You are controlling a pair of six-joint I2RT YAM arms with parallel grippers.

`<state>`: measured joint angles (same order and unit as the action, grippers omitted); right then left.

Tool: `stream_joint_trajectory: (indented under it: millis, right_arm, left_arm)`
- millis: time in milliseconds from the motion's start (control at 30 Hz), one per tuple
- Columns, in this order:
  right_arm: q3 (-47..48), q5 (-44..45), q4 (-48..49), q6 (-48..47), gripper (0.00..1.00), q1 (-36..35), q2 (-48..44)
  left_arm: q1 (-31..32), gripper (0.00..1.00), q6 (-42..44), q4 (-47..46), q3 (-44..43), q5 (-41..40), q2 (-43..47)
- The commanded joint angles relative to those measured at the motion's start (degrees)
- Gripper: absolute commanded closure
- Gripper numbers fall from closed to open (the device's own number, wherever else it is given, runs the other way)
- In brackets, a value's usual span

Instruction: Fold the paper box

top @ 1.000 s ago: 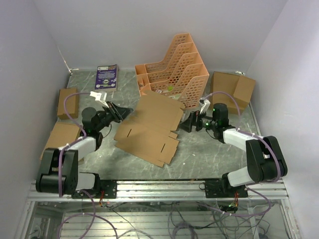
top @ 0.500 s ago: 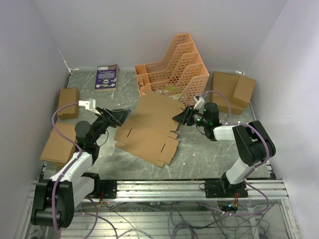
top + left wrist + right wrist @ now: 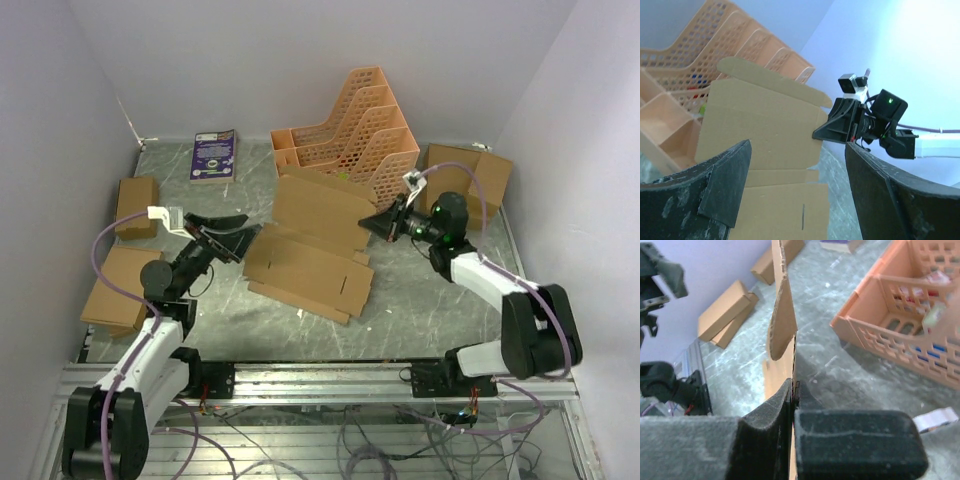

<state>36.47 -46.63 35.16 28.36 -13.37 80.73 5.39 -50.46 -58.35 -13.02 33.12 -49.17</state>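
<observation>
The paper box (image 3: 305, 265) is a flat brown cardboard sheet on the table, with its far panel (image 3: 322, 212) lifted nearly upright. My right gripper (image 3: 384, 224) is shut on that panel's right edge. In the right wrist view the fingers (image 3: 765, 415) pinch the thin cardboard edge (image 3: 782, 325), which rises above them. My left gripper (image 3: 238, 240) is open just left of the sheet with nothing between its fingers. The left wrist view looks between its open fingers (image 3: 725, 180) at the raised panel (image 3: 760, 130) and at the right gripper (image 3: 824, 133) on its far edge.
An orange lattice file rack (image 3: 350, 135) stands right behind the raised panel. Ready-made cardboard boxes lie at the left (image 3: 135, 205), (image 3: 118, 285) and at the back right (image 3: 465, 180). A purple book (image 3: 213, 155) lies at the back left. Walls close in both sides.
The left gripper stayed open beside the sheet's left side. The right gripper closed on the right edge, and the sheet shifted right with its far panel raised.
</observation>
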Motion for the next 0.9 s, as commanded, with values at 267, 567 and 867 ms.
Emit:
stream_joint_trajectory:
  millis: [267, 567, 867]
  right_arm:
    - [40.7, -20.7, -68.3, -47.4, 1.0, 7.8, -3.7]
    - [53.6, -22.2, -84.8, -53.7, 1.0, 8.5, -2.4]
    - [55.8, -25.9, -85.6, -52.9, 1.0, 8.5, -2.6]
  left_arm:
    - [-0.4, 0.14, 2.8, -5.1, -8.6, 8.7, 5.1]
    - [-0.4, 0.13, 4.6, -1.9, -13.4, 11.8, 3.6]
    - [3.3, 0.09, 0.8, -21.5, -15.6, 15.8, -8.6]
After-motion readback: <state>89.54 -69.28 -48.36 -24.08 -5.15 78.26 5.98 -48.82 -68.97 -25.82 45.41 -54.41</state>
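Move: My right hand already pinches the right edge of the cardboard blank for the paper box, whose middle is about 12 cm to this hand's left, 4 cm back and 8 cm below. The orange basket stands some 20 cm ahead of that hand and 4 cm left, the brown carton roughly 11 cm ahead and 27 cm right. From my open left hand the blank's middle is about 15 cm right, 3 cm back and 17 cm lower. Keeping my shut right fingers on the blank's edge, I hoist it quickly some 18 cm with a slight drift right, then draw back about 5 cm, turning counter-clockwise some 20 degrees and rolling so the hand's far side rises. My left hand stays open and empty, climbing about 10 cm and easing back with its fingers tipping up, then creeps forward a little beside the blank. ##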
